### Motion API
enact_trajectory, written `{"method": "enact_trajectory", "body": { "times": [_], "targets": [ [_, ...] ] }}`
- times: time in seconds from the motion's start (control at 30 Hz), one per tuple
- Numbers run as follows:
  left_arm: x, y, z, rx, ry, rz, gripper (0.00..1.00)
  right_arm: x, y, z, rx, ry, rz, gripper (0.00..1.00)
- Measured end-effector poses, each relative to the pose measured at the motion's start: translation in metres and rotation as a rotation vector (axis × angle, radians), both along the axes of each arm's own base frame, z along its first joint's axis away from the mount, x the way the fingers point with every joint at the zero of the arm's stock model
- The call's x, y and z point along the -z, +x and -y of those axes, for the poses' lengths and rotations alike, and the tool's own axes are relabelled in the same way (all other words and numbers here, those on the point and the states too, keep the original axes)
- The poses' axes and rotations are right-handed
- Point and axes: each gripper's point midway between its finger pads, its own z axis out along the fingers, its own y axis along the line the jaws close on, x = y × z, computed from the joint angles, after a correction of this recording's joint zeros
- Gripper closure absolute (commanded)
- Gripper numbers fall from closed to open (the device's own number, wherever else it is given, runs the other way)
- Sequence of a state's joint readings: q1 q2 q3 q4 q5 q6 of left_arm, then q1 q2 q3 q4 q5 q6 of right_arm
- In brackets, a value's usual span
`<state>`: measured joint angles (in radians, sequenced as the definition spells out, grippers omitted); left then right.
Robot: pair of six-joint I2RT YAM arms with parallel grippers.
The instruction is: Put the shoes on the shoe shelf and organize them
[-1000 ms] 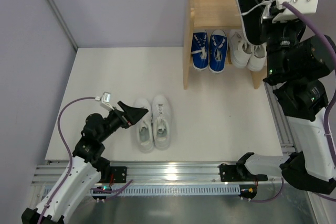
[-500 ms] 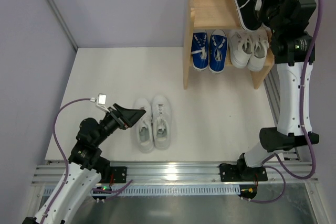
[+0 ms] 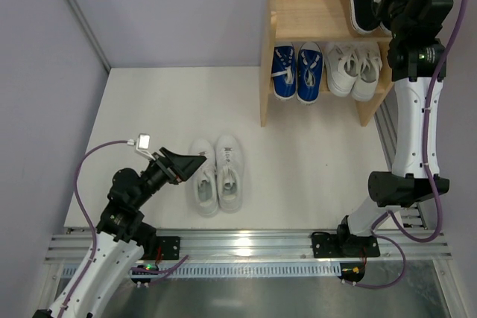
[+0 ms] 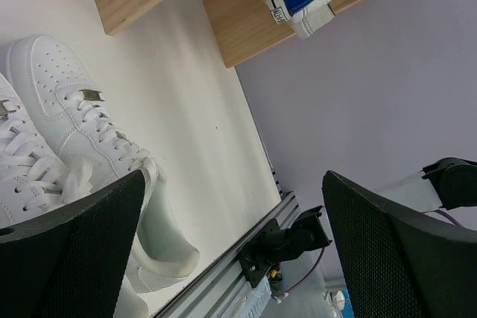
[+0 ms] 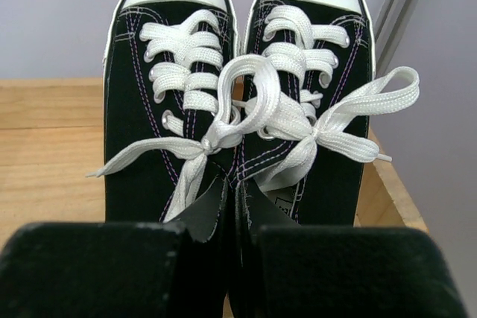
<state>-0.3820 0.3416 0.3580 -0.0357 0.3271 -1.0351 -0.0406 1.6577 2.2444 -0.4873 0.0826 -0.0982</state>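
My right gripper (image 5: 242, 232) is shut on the inner collars of both black canvas shoes (image 5: 238, 72), pinched together. It holds them over the right end of the shoe shelf's top tier (image 3: 309, 13), toes toward the back wall; whether the soles touch the wood I cannot tell. The blue pair (image 3: 297, 72) and a smaller white pair (image 3: 352, 71) sit on the lower tier. The white leather low-tops (image 3: 218, 175) stand on the table. My left gripper (image 3: 195, 163) hangs open just left of them, nothing between its fingers (image 4: 82, 251).
An aluminium rail (image 3: 246, 243) runs along the table's near edge, and another runs along the right side (image 3: 389, 154). Purple walls close the back and left. The right arm's base (image 4: 287, 240) sits on the near rail.
The right arm has come down and carried the black shoes back and to the right, over the top tier's right end. The left gripper shifted slightly, then held still.
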Motion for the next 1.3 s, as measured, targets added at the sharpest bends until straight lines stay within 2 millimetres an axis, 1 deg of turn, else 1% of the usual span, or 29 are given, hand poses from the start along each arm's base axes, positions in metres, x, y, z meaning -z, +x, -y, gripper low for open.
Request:
{"method": "enact_trajectory", "body": {
  "times": [0.13,0.3,0.47,0.6,0.8,1.03,1.3],
  "targets": [
    [0.002,0.001,0.0,-0.003,0.007,-0.007,0.0,-0.014,-0.004,0.008,0.047,-0.006,0.041,0.96],
    [0.008,0.003,-0.002,-0.018,0.029,-0.017,0.0,-0.027,-0.01,0.029,0.159,-0.031,0.086,0.96],
    [0.004,0.003,-0.005,-0.034,0.04,-0.017,0.0,-0.027,-0.01,0.048,0.243,-0.036,0.091,0.96],
    [0.0,0.002,-0.008,-0.045,0.047,0.003,0.0,-0.02,-0.003,0.055,0.261,-0.035,0.08,0.96],
    [0.002,0.001,-0.011,-0.056,0.053,-0.002,0.0,-0.006,0.008,0.056,0.253,-0.035,0.049,0.96],
    [0.003,0.001,-0.011,-0.058,0.055,-0.005,0.0,-0.004,0.011,0.055,0.243,-0.031,0.048,0.96],
    [0.001,0.0,-0.013,-0.065,0.052,0.002,0.0,0.012,0.015,0.049,0.209,-0.029,0.018,0.96]
  ]
}}
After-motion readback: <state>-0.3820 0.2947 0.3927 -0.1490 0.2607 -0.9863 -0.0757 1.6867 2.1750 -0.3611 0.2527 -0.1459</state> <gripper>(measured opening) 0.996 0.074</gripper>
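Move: The right hand already pinches the black shoes between them, above the top board of the shoe shelf. Their spot at the board's right end lies about 5 cm to its right, some 5 cm ahead and 8 cm below. On the lower board the white shoes are almost straight under this hand, 4 cm ahead and roughly 25 cm down, with the blue shoes 16 cm left of them. From the left hand that spot is some 30 cm ahead, 50 cm right and 22 cm higher. Rightward along the top board, the right hand carries the black shoes about 5 cm towards the board's right end, rising some 3 cm on the way and turning roughly 15 degrees clockwise. It then eases a couple of centimetres forward and sinks about 4 cm towards the board, keeping its pinch throughout. ##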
